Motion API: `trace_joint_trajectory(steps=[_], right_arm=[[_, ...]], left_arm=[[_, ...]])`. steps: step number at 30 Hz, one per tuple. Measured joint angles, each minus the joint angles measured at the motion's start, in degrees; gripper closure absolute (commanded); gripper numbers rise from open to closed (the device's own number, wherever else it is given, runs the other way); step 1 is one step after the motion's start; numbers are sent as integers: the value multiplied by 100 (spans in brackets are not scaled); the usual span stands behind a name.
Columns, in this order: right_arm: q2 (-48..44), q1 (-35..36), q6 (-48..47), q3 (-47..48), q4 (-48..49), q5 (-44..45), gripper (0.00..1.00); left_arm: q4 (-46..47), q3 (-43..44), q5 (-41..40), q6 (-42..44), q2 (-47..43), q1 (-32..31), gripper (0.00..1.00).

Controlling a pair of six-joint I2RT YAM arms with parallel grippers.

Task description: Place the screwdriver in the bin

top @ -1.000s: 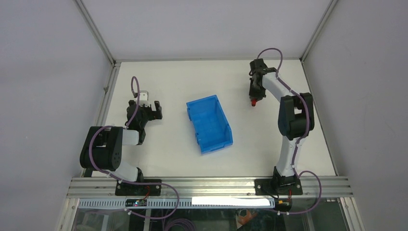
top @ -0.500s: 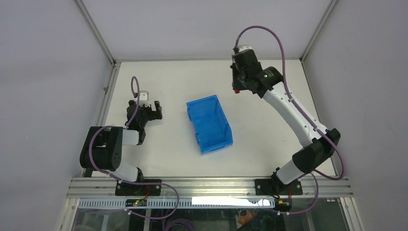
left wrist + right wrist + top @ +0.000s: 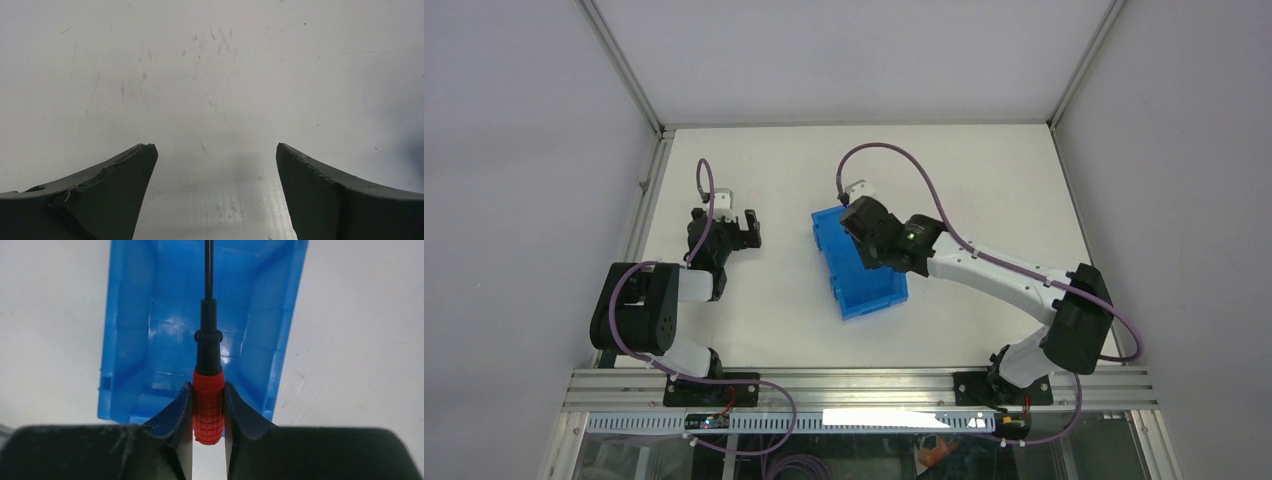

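Observation:
The bright blue bin (image 3: 869,285) sits mid-table, and in the right wrist view the bin (image 3: 165,325) fills the upper middle. My right gripper (image 3: 208,387) is shut on the screwdriver (image 3: 208,405), pinching its ribbed red handle between both fingers. The thin black shaft points away over the bin's open inside. From above, the right gripper (image 3: 871,243) hangs over the bin's far end, and the screwdriver is hidden under it. My left gripper (image 3: 736,228) stands open over bare table, left of the bin; the left gripper (image 3: 215,150) has nothing between its fingers.
White walls with metal corner posts close the table at the back and both sides. An aluminium rail (image 3: 854,385) runs along the near edge with both arm bases on it. The right arm's purple cable (image 3: 894,160) loops above the bin's far end.
My right arm has swung from the far right of the table leftward and nearer, carrying the screwdriver over the bin. The left arm has not moved.

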Motion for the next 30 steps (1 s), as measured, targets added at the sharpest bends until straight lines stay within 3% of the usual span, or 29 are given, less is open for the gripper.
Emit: trace_joint_trajectory(steps=[4, 10, 17, 22, 27, 30], right_arm=[[164, 136, 201, -852, 450, -90, 93], [973, 131, 330, -1128, 1023, -177, 87], [1681, 129, 673, -1156, 1279, -208, 65], [1714, 111, 769, -1145, 1300, -229, 62], [1687, 107, 544, -627, 1038, -125, 51], [1495, 87, 343, -197, 896, 101, 35]], left_arm=[[0, 0, 0, 0, 0, 0, 1], [0, 0, 2, 0, 0, 0, 1], [0, 0, 0, 0, 0, 0, 1], [-2, 0, 0, 0, 0, 0, 1], [-2, 0, 0, 0, 0, 0, 1], [0, 0, 0, 0, 0, 0, 1]])
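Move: My right hand already holds the screwdriver over the blue bin: the bin's middle lies about 4 cm ahead, 2 cm to the left and 15 cm below. The bin's near end wall is roughly 7 cm back and about 1 cm to the right, at much the same depth below. From my idle left hand the bin's middle is some 30 cm to the right, 9 cm back and about level. I take the screwdriver down into the bin with my right hand, sinking about 16 cm while the fingers tip some 10–15 degrees steeper. Low in the bin I open them and let go of the red handle, then, still opening, I rise some 7 cm and drift about 3 cm forward and a little left. ##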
